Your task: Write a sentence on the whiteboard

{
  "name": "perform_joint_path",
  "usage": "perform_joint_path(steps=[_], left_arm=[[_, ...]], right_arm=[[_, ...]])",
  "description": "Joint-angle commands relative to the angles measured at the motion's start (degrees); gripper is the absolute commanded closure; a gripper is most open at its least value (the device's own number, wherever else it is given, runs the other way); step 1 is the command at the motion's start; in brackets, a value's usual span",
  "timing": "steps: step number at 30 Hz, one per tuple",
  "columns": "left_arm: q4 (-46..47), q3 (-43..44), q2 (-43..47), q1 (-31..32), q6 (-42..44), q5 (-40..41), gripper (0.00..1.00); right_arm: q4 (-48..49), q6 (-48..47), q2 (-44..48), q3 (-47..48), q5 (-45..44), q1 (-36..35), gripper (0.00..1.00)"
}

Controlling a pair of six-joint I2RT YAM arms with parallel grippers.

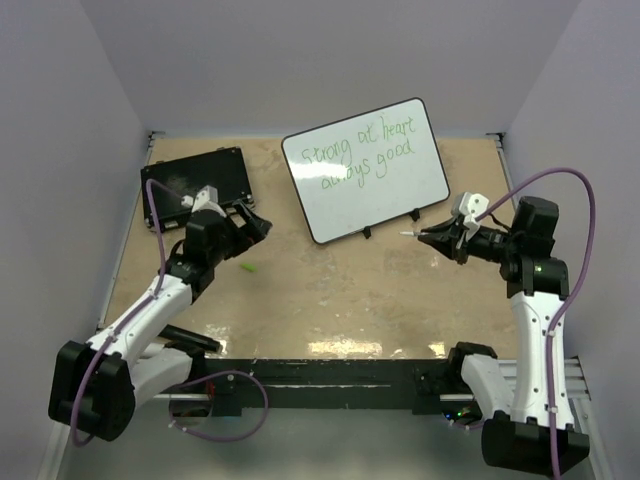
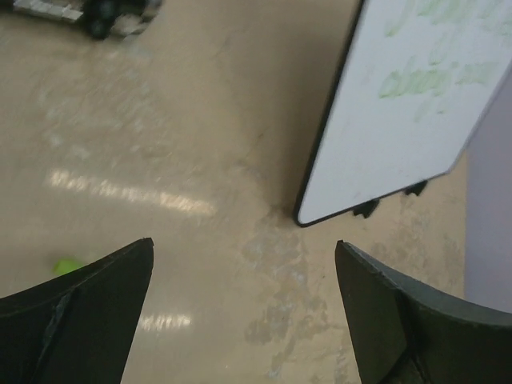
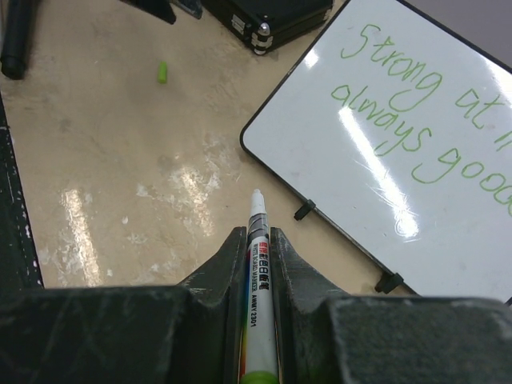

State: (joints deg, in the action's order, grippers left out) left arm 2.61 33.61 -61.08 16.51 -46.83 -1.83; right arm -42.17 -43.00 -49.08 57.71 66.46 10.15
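Observation:
The whiteboard (image 1: pixel 366 168) lies tilted at the back middle of the table, with the sentence (image 1: pixel 358 152) "Strong at heart always good" in green in two lines. It also shows in the right wrist view (image 3: pixel 416 152) and, blurred, in the left wrist view (image 2: pixel 400 112). My right gripper (image 1: pixel 432 236) is shut on a white marker (image 3: pixel 259 288) with its tip bare, held off the board's near right edge. My left gripper (image 1: pixel 252 226) is open and empty, left of the board.
A flat black case (image 1: pixel 195 185) lies at the back left, behind my left gripper. A small green marker cap (image 1: pixel 248 268) lies on the table in front of it, also in the right wrist view (image 3: pixel 162 73). Small black clips (image 1: pixel 413 214) sit on the board's near edge.

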Motion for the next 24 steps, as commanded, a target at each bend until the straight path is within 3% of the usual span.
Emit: perform_joint_path(steps=[1,5,6,9,13,24], left_arm=[[-30.5,6.6,0.4,3.8,-15.4,16.0,0.01],[-39.2,11.8,-4.0,9.9,-25.7,23.1,0.16],[-40.1,12.2,-5.4,10.6,-26.7,23.3,0.26],[-41.0,13.0,-10.3,11.3,-29.1,22.7,0.35],[-44.5,15.0,-15.1,11.9,-33.3,24.8,0.41],[-45.5,21.1,-24.8,11.8,-33.0,27.4,0.46]], right_arm=[[5.3,3.5,3.3,-0.9,-0.5,0.1,1.0],[5.4,3.9,3.8,-1.0,-0.2,0.1,1.0],[5.3,3.9,3.8,-1.0,-0.2,0.1,1.0],[5.3,3.7,4.1,-1.2,-0.4,0.1,1.0],[5.4,3.9,4.5,-1.7,-0.9,0.1,1.0],[5.2,3.6,4.8,-2.0,-1.2,0.1,1.0]])
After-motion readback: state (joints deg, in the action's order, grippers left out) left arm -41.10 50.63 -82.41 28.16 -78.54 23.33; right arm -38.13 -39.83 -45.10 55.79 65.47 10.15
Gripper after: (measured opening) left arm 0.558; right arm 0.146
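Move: The green pen cap lies on the table almost straight under the empty left hand: about 15 cm below it, some 4 cm to its left and 1 cm back. Of the cap, the black case's middle stands roughly 21 cm farther out and 16 cm to the left; the whiteboard's middle is about 26 cm farther out and 32 cm to the right. From the right hand the cap is around 43 cm left, 10 cm ahead and 28 cm down. Towards the green cap on the tabletop the left hand sinks about 10 cm, drawing back some 7 cm and slightly left, then easing a little forward at the end. Its wrist tips the fingers down by nearly 40 degrees and swings about 30 degrees counter-clockwise, while the wide-open fingers narrow to a bit over half open, still above the cap. ##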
